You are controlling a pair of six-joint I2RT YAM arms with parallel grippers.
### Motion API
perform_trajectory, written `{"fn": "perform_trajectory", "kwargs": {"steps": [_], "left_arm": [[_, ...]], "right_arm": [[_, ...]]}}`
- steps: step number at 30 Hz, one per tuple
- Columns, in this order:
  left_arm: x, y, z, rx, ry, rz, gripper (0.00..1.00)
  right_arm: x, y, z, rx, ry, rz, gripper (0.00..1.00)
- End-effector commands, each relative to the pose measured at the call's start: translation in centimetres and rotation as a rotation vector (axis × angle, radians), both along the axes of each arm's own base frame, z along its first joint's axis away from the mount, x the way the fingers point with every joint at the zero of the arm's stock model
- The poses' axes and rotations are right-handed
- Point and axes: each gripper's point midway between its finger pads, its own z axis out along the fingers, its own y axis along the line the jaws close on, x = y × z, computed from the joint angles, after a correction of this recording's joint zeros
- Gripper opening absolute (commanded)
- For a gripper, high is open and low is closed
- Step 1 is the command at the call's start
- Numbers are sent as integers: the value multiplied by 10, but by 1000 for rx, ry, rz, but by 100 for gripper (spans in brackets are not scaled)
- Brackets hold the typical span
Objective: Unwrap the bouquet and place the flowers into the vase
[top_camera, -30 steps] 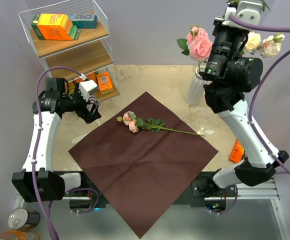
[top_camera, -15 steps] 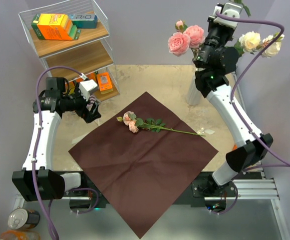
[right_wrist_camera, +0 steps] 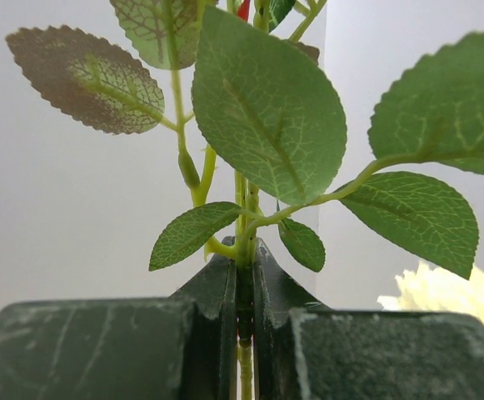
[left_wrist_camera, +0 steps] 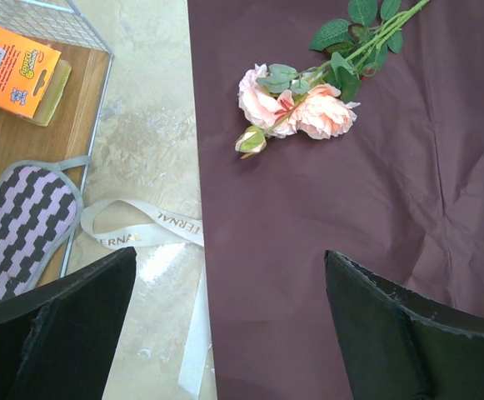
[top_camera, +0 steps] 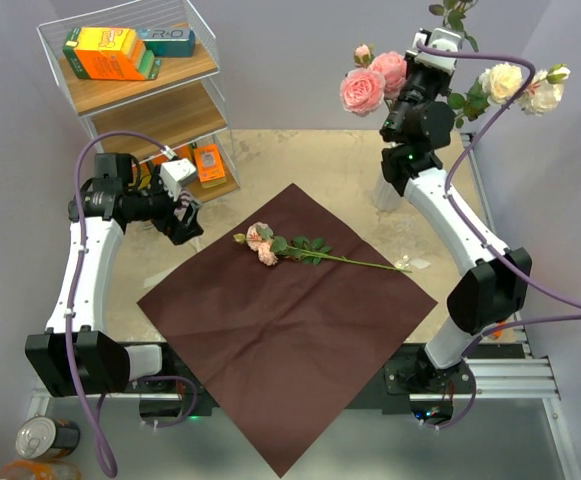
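The maroon paper (top_camera: 290, 330) lies flat and unfolded on the table. One pink rose stem (top_camera: 305, 252) rests across it, and its blooms (left_wrist_camera: 296, 104) show in the left wrist view. My left gripper (top_camera: 192, 222) hovers open over the sheet's left edge (left_wrist_camera: 230, 258), holding nothing. My right gripper (top_camera: 448, 22) is raised high at the back wall, shut on a leafy green stem (right_wrist_camera: 243, 242). Pink blooms (top_camera: 362, 90) and cream blooms (top_camera: 505, 80) stand on either side of that wrist. The whitish vase (top_camera: 384, 192) is partly hidden behind the right arm.
A cream ribbon (left_wrist_camera: 142, 229) lies loose on the table beside the paper. A wire shelf (top_camera: 140, 110) with orange boxes stands at the back left, close to the left arm. A can (top_camera: 45, 437) sits off the table's near left corner.
The right arm has swung down and back towards the wall, carrying its stem lower. The pink blooms shifted left. The left arm has stayed still.
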Motion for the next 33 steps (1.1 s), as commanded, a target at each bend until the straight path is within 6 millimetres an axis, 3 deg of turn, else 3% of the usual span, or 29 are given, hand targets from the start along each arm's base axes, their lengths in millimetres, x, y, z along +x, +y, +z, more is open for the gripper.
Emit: {"fn": "perform_trajectory", "kwargs": {"steps": [1,5,6,9,10,12,13,16,20,25,27,28,30,31,32,33], "left_arm": [[6,0,7,3,-47,-18,99],[5,0,8,7,-50,-17,99],[6,1,8,8,-49,-14,99],[5,-1,9,0,-49,-19,99],[5,-1,9,-2,-46,-23,99],[3,-2,11,-7,-45,-31,99],[3,-3,11,-8,-47,-34,99],[3,-3,12,-7,-46,-31,99],[2,-1,14,-3,-49,-24,99],[3,-2,19,-9,-54,-20,99],[4,-3,21,-13,-56,-19,99],[3,-3,21,-14,-55,-18,99],[5,-1,24,-8,-59,-13,99],[4,-1,25,-7,-59,-12,99],[5,-1,27,-8,-64,-11,99],[5,-1,27,-5,-64,-9,99]], "right_arm": [[1,-6,-14,50,5,-12,0],[14,-7,-45,100,146,-19,0],[14,-7,-42,120,157,-15,0],[15,-5,-55,166,224,7,23],[14,-5,-57,178,232,9,47],[9,-5,-58,196,251,27,61],[8,-5,-58,201,255,32,73],[-2,-2,-46,206,249,88,82],[-22,2,-12,227,201,192,84],[-47,38,30,147,185,432,86],[-56,57,29,83,215,534,86],[-76,73,42,24,184,645,86],[-87,95,33,-59,209,761,86],[-104,100,40,-98,191,816,86],[-111,117,30,-153,218,901,86],[-119,122,28,-183,224,934,84]]}}
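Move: The right hand already grips a pink rose by its stem above the vase. The vase stands nearly straight below, some 2 cm to the left, its middle about 42 cm down. The pink roses already in it are roughly 10 cm left of the hand and 7 cm lower, level fore and aft; the white roses are about 14 cm right and 9 cm lower, also level. From the idle left hand the vase lies some 45 cm right and 15 cm ahead, its middle about 10 cm lower. Still pinching the stem, the right hand lowers the pink rose about 9 cm into the vase, easing slightly forward while the fingers tip down some 20 degrees, and opens on the way down to let go. Then it backs off the stem, up and back with some left, a good 10 cm each up and back, swinging the wrist counter-clockwise with the fingers wide. ##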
